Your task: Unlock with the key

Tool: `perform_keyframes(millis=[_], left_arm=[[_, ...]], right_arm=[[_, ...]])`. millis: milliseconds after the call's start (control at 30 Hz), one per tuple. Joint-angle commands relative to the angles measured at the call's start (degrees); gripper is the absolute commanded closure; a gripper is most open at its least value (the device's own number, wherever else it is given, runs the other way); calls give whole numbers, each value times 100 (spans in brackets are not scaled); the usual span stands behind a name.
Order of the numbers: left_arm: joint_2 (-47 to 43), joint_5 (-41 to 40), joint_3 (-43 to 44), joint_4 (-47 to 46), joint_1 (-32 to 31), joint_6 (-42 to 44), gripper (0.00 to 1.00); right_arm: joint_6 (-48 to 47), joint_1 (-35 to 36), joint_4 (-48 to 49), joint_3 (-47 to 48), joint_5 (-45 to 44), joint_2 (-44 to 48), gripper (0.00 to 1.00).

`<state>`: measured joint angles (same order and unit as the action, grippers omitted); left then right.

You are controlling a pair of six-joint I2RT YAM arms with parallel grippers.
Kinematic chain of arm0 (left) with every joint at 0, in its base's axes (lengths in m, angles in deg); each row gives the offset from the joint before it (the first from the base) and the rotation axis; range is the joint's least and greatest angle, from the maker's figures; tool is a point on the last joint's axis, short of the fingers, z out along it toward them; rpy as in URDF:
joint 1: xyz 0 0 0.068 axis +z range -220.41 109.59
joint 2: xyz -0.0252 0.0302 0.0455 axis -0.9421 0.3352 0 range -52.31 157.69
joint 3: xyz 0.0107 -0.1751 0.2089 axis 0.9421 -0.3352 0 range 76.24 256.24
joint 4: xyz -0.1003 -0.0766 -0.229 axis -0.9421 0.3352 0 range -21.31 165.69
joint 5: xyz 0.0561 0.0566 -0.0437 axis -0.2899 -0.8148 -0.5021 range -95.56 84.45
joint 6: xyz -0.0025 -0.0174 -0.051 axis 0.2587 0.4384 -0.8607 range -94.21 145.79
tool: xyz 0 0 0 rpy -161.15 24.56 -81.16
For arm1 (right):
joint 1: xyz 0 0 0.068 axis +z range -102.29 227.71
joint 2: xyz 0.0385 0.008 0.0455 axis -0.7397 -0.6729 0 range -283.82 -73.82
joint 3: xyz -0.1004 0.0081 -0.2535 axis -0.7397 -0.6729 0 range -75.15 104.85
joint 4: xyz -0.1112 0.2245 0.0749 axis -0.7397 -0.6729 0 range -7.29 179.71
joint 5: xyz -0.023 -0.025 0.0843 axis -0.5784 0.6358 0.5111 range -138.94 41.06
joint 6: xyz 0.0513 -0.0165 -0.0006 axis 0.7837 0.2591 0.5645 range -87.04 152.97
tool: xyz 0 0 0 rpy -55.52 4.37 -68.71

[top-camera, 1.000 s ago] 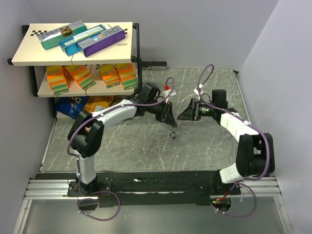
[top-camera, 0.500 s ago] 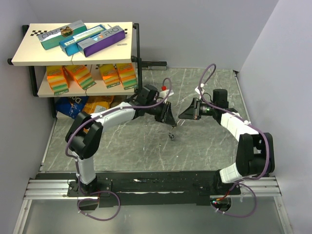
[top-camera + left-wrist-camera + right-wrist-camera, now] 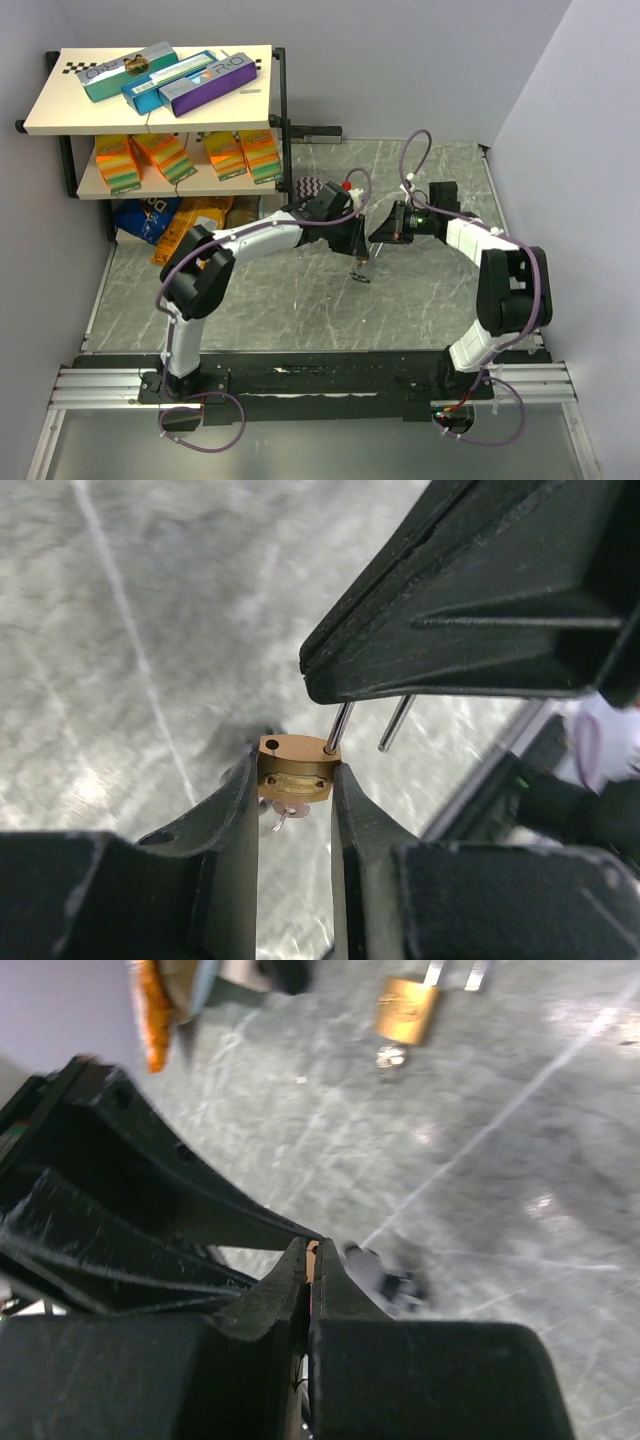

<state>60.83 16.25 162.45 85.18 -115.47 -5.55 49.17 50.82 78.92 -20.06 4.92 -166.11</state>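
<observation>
In the left wrist view my left gripper (image 3: 297, 785) is shut on a small brass padlock (image 3: 296, 763), one finger on each side of its body. A tiny silver key (image 3: 284, 815) sticks out beneath the body. One shackle leg (image 3: 338, 728) sits in the body; the other hangs free away from an empty hole. Both legs run up behind my right gripper's fingers (image 3: 460, 620). My right gripper (image 3: 312, 1250) is shut, tip to tip with the left gripper (image 3: 356, 244). A brass padlock (image 3: 407, 1008) with a key shows far from its tips; I cannot tell if it is the same one.
A two-level shelf (image 3: 160, 100) with boxes and orange packs stands at the back left, snack bags (image 3: 165, 215) under it. A small dark thing (image 3: 360, 271) shows against the marble table below the grippers. A red-capped item (image 3: 347, 186) sits behind the left wrist.
The right gripper's jaws have gone from open to shut and it has moved left, up against the left gripper. The left arm has shifted a little to the right with the padlock.
</observation>
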Motion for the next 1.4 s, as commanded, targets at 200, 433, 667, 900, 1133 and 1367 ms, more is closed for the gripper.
perform_keyframes(millis=[200,433,667,900,1133,1367], left_arm=[[840,-1485,1011,170,50,-532,99],[1376,-2162,1556,434,50,-611,99],[1974,-2505,2259,952,67,-716,99],[2256,-2357,2435,1163,173,-778,97],[2212,-2137,2286,997,252,-796,61],[2081,-1935,2120,778,261,-778,43]], right_arm=[[-171,31,111,625,-1062,-886,100],[-83,31,209,1310,-1317,-1641,100],[-91,58,-90,2014,-1545,-2258,99],[-91,110,-547,2664,-1633,-2732,87],[-91,119,-706,2876,-1563,-2909,68],[-91,119,-732,2885,-1581,-2900,59]])
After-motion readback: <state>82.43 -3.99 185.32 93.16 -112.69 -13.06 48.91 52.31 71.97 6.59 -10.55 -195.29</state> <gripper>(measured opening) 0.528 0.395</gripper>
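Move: The left hand already holds the open padlock's body, with the right fingers shut at its shackle; its setting-down spot is about 11 cm ahead of the left hand, level sideways, 9 cm below. From there the other padlock stands 7 cm left and 1 cm farther out, the mitten 11 cm left and 13 cm farther out. The spot lies some 7 cm ahead of the right hand, 2 cm left, 10 cm below. Both hands carry the open padlock about 11 cm forward and 8 down beside the other padlock, then open. ##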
